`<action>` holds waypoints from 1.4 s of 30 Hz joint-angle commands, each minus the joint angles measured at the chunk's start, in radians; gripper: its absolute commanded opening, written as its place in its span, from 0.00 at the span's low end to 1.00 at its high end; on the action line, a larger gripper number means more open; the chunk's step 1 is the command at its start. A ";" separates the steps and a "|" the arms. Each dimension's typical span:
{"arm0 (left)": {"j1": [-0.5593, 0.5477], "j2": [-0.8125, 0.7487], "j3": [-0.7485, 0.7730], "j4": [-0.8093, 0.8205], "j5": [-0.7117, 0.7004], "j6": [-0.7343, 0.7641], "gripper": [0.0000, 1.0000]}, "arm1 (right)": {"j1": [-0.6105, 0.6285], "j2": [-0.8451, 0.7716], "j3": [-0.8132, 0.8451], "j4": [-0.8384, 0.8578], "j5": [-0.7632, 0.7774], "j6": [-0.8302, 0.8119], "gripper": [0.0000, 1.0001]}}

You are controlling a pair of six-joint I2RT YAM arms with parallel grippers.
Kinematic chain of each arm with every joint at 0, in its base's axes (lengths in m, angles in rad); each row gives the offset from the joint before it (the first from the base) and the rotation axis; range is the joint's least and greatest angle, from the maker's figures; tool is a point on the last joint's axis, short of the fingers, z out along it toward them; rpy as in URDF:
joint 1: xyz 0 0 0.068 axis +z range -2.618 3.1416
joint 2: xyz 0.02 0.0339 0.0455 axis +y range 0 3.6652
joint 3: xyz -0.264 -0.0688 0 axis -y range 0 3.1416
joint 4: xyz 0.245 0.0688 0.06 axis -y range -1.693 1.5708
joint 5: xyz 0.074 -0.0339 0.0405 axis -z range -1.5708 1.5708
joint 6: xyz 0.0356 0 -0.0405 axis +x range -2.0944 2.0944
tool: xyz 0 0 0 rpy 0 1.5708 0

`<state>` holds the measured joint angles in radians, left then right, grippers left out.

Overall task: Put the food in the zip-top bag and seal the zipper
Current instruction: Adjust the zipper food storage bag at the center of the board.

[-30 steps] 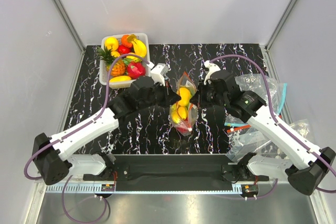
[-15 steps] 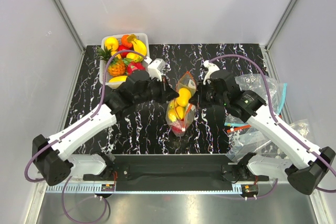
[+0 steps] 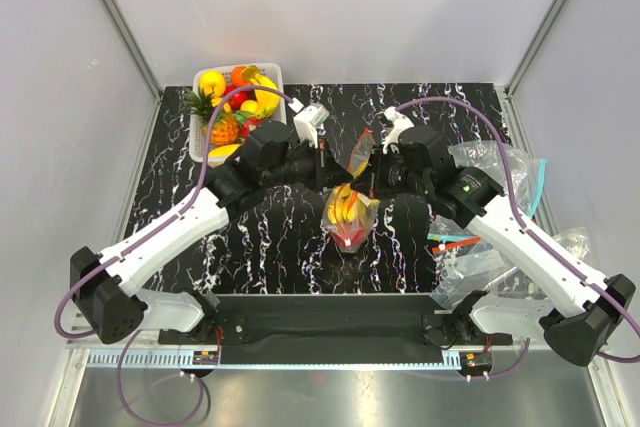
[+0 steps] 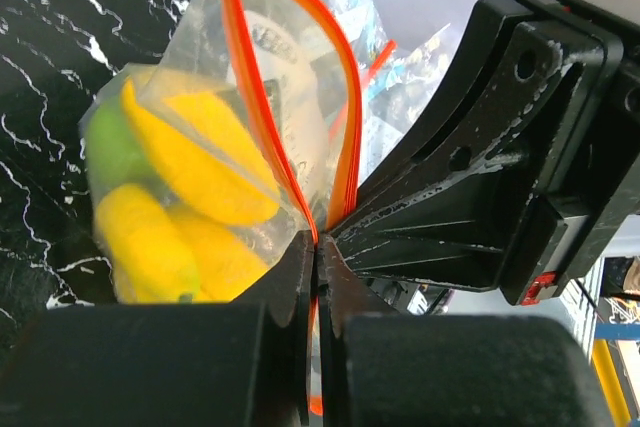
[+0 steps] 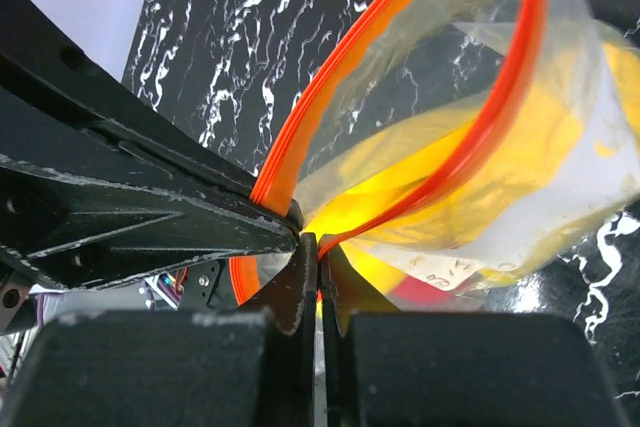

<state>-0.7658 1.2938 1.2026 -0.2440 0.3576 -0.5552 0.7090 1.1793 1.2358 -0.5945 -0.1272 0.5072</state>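
The clear zip-top bag [image 3: 352, 209] hangs between my grippers over the table's middle, with yellow, green and red toy fruits inside. Its orange-red zipper [image 3: 361, 147] is held up. My left gripper [image 3: 333, 173] is shut on the zipper [image 4: 252, 77] at the bag's left end. My right gripper [image 3: 368, 171] is shut on the zipper [image 5: 500, 97] right beside it; the two sets of fingertips nearly touch. The left wrist view shows a yellow fruit [image 4: 195, 147] and a green apple [image 4: 106, 142] in the bag. The right wrist view shows the banana [image 5: 530, 162] and red apple [image 5: 425, 292].
A white basket [image 3: 275, 75] with more toy fruits stands at the far left. Spare clear bags [image 3: 490, 172], one with a teal-blue strip [image 3: 540, 182], lie at the right edge. Grey walls close in the black marbled table [image 3: 270, 247].
Both grippers have moved toward the far side and closer together, lifting the bag's mouth. The fruits have sunk toward the bag's bottom.
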 commanded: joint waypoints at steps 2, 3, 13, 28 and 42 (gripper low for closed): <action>0.000 0.015 -0.028 0.080 0.076 -0.002 0.00 | 0.003 -0.001 -0.056 0.123 -0.057 0.047 0.00; 0.000 0.019 -0.028 0.080 0.078 0.000 0.00 | 0.001 -0.003 -0.065 0.139 -0.061 0.059 0.00; 0.002 0.019 -0.051 0.058 0.064 0.044 0.00 | 0.003 -0.067 -0.113 0.140 0.020 0.080 0.08; 0.002 0.007 -0.067 0.038 0.063 0.077 0.00 | 0.003 -0.112 -0.153 0.145 0.118 0.114 0.25; 0.002 0.015 -0.058 0.025 0.061 0.087 0.00 | 0.001 -0.063 -0.111 0.142 0.121 0.126 0.62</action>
<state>-0.7612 1.3304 1.1210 -0.2466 0.3889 -0.4854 0.7094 1.1130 1.0790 -0.4904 -0.0341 0.6289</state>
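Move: Both shut grippers hold the zip-top bag by its orange zipper edge, only a few centimetres apart. The food-filled body hangs about 13 cm below the left hand, some 2 cm ahead and 2 cm to its right; from the right hand it is about 2 cm ahead, 3 cm to the left and 11 cm down. Counted from the left hand, the fruit basket stands roughly 32 cm ahead and 28 cm left, and the spare bags about 12 cm ahead and 36 cm right, both some 24 cm lower. Straight down, about 5 cm, goes the left hand, keeping its pinch on the zipper edge and rolling only slightly. The right hand sinks with it some 3 cm, then eases up a little and about 1.5 cm to its right, turning slightly clockwise, while its fingers open past halfway and let go of the zipper edge, which stays between them. ##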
